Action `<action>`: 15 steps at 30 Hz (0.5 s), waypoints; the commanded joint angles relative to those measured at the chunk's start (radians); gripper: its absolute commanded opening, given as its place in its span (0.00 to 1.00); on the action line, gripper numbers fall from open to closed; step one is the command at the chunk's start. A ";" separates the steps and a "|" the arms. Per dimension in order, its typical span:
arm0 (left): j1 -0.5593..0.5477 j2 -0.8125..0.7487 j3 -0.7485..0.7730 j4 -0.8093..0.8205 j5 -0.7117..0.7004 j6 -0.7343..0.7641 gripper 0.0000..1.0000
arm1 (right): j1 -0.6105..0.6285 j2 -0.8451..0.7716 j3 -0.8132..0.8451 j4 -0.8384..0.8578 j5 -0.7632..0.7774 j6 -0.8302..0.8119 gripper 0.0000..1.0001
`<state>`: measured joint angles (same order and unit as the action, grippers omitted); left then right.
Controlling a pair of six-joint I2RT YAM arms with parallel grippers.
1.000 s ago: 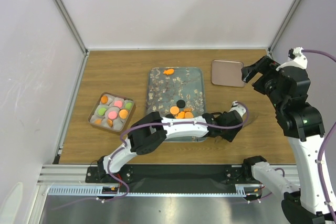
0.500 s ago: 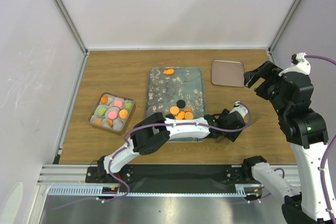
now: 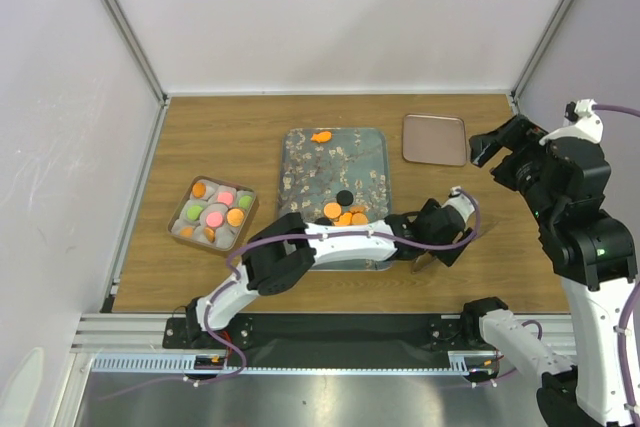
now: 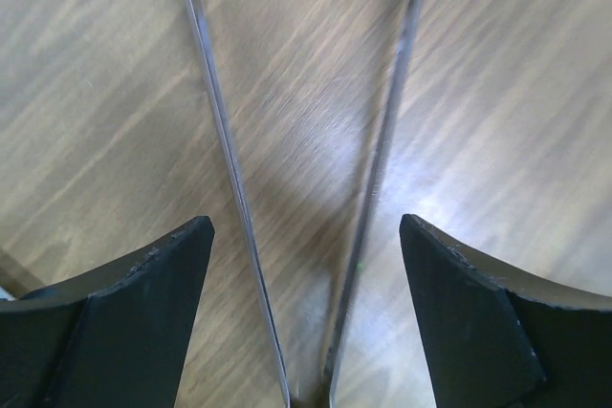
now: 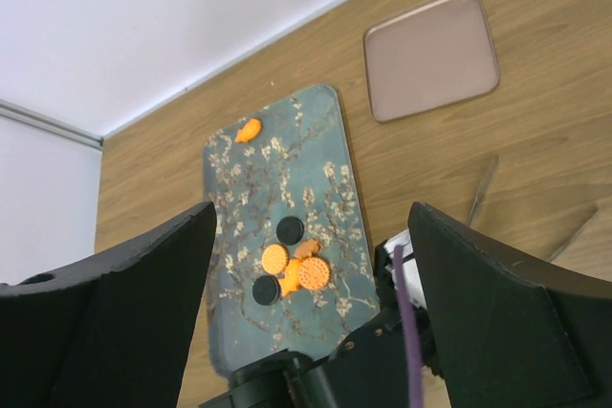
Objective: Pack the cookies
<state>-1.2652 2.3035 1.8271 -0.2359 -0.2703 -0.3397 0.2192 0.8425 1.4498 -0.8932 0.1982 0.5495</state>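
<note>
Several orange and black cookies (image 3: 345, 213) lie clustered at the near right of the floral tray (image 3: 300, 172), and an irregular orange cookie (image 3: 321, 136) sits at its far edge. The right wrist view shows the same cluster (image 5: 314, 272) and the irregular piece (image 5: 249, 130). More cookies (image 3: 213, 215), in orange, pink and green, fill the small box (image 3: 177, 217) at the left. My left gripper (image 3: 443, 234) is low over the table right of the tray, open, with metal tongs (image 4: 225, 121) lying between its fingers, untouched. My right gripper (image 3: 492, 145) hangs high at the far right, open and empty.
A pinkish square lid (image 3: 434, 138) lies at the back right, also in the right wrist view (image 5: 430, 54). The tongs' arms (image 5: 483, 188) point to the back right, past it. The left arm stretches across the tray's near edge. White walls enclose the table on three sides.
My right arm has barely moved. My left gripper has shifted slightly right and opened wider over the tongs.
</note>
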 commanded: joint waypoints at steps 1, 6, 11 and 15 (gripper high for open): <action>0.026 -0.154 -0.035 0.081 0.051 -0.015 0.85 | -0.003 0.024 0.075 -0.001 0.009 -0.002 0.88; 0.053 -0.297 -0.147 0.126 0.072 -0.047 0.85 | -0.003 0.061 0.132 0.013 0.004 -0.005 0.88; 0.105 -0.423 -0.274 0.121 0.117 -0.175 0.84 | -0.003 0.113 0.159 0.036 -0.016 -0.006 0.88; 0.177 -0.573 -0.409 0.060 0.092 -0.242 0.83 | -0.004 0.155 0.156 0.066 -0.014 -0.014 0.89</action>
<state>-1.1370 1.8458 1.4876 -0.1425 -0.1780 -0.4927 0.2184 0.9710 1.5787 -0.8776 0.1909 0.5480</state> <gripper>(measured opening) 0.838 0.887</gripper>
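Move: Just under the left hand's open fingers, roughly 5 cm down, lie the spread tongs, their hinge some 8 cm back and 8 cm to its left. The baking tray's middle is about 26 cm to that hand's left and 8 cm ahead; the lid lies 21 cm ahead and 4 cm left. From the high right hand, the lid is about 18 cm ahead and 6 cm left, the tongs 3 cm back and 2 cm left, all nearly 38 cm below. Backing away from the tongs, the left hand climbs about 12 cm, straight up at first, then also swings some 8 cm left towards the baking tray and slightly forward, its fingers tilting some 10 to 15 degrees nearer level and staying wide open. High above the table, the right hand rises and then eases forward, 2 to 3 cm each, still open and empty. ##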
